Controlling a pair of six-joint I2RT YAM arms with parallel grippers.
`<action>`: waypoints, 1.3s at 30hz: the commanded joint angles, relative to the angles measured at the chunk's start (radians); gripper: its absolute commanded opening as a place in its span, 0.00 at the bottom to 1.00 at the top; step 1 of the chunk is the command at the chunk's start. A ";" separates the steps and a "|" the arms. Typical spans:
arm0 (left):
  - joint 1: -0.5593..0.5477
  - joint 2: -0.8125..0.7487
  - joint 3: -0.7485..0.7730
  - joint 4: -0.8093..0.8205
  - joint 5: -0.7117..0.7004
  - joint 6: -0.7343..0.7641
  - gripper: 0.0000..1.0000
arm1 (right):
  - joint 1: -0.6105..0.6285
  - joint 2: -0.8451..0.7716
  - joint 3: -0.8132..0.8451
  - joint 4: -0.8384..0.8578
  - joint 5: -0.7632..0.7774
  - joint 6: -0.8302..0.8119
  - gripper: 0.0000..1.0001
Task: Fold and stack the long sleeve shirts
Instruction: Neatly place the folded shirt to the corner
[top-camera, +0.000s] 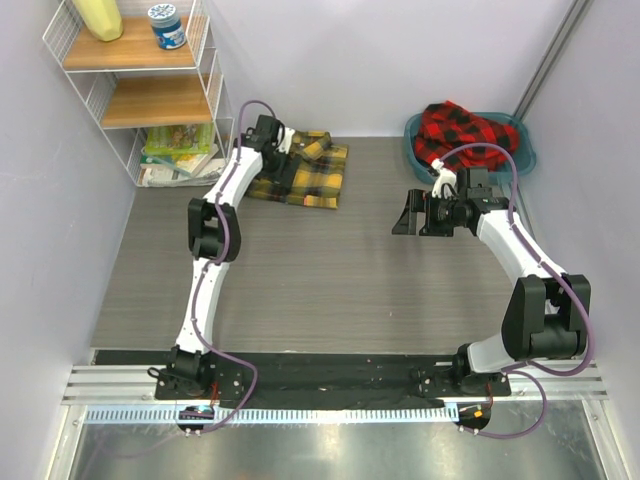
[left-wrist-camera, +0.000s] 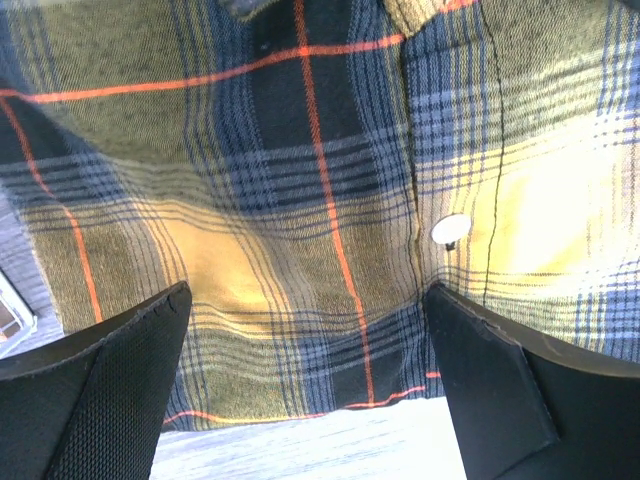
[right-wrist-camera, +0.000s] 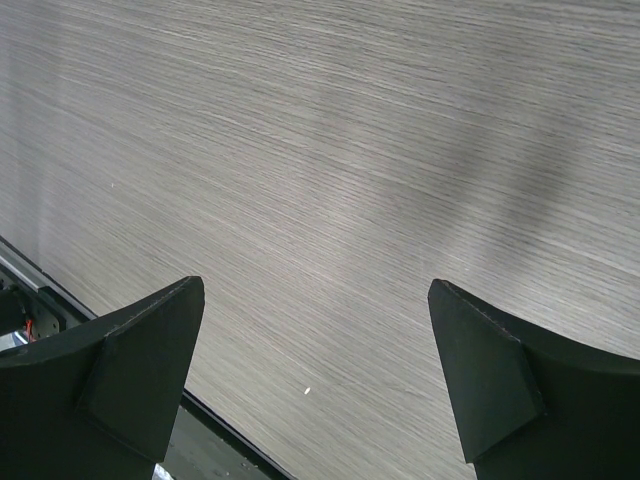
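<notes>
The yellow-and-black check long sleeve shirt (top-camera: 312, 172) lies folded flat on the table at the back, left of centre. My left gripper (top-camera: 292, 152) hovers low over it, open. In the left wrist view the plaid cloth (left-wrist-camera: 300, 180) fills the frame, with a white button (left-wrist-camera: 451, 229), and the two fingertips (left-wrist-camera: 120, 380) stand wide apart with nothing between them. The red-and-black check shirt (top-camera: 462, 132) sits crumpled in the teal basin (top-camera: 525, 152) at the back right. My right gripper (top-camera: 402, 215) is open above bare table (right-wrist-camera: 320, 150), in front of the basin.
A white wire shelf with wooden boards (top-camera: 150, 95) stands at the back left, holding a yellow object, a blue-lidded jar (top-camera: 167, 25) and books at the bottom. Walls close in on three sides. A black rail (top-camera: 330, 375) runs along the near edge.
</notes>
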 joint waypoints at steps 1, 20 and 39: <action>-0.020 -0.186 -0.185 0.190 -0.064 -0.013 1.00 | -0.003 -0.036 0.017 0.014 -0.009 -0.014 1.00; -0.230 -0.474 -0.748 0.287 -0.210 -0.213 1.00 | -0.008 -0.063 0.032 0.008 -0.020 0.009 1.00; -0.224 -0.142 -0.403 0.332 -0.268 -0.273 1.00 | -0.009 -0.031 0.029 0.016 -0.014 0.019 1.00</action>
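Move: My left hand is over the near part of the folded yellow plaid shirt, whose middle lies about 4 cm ahead, 3 cm to the right and 3 cm below; its near right corner is some 6 cm back and 12 cm right. The book rack stands about 25 cm left and 4 cm ahead, the blue basket about 45 cm right and 8 cm ahead. From my idle right hand the shirt is some 13 cm ahead, 27 cm left and 12 cm lower. I lift my left hand off the shirt and draw it back about 12 cm and a little right, arcing some 9 cm up, then down to the table just short of the near hem. From there I slide it low, forward and right about 7 cm, fingers wide open and turning slightly counter-clockwise, until the fingertips meet the hem's right half and push it outward. ##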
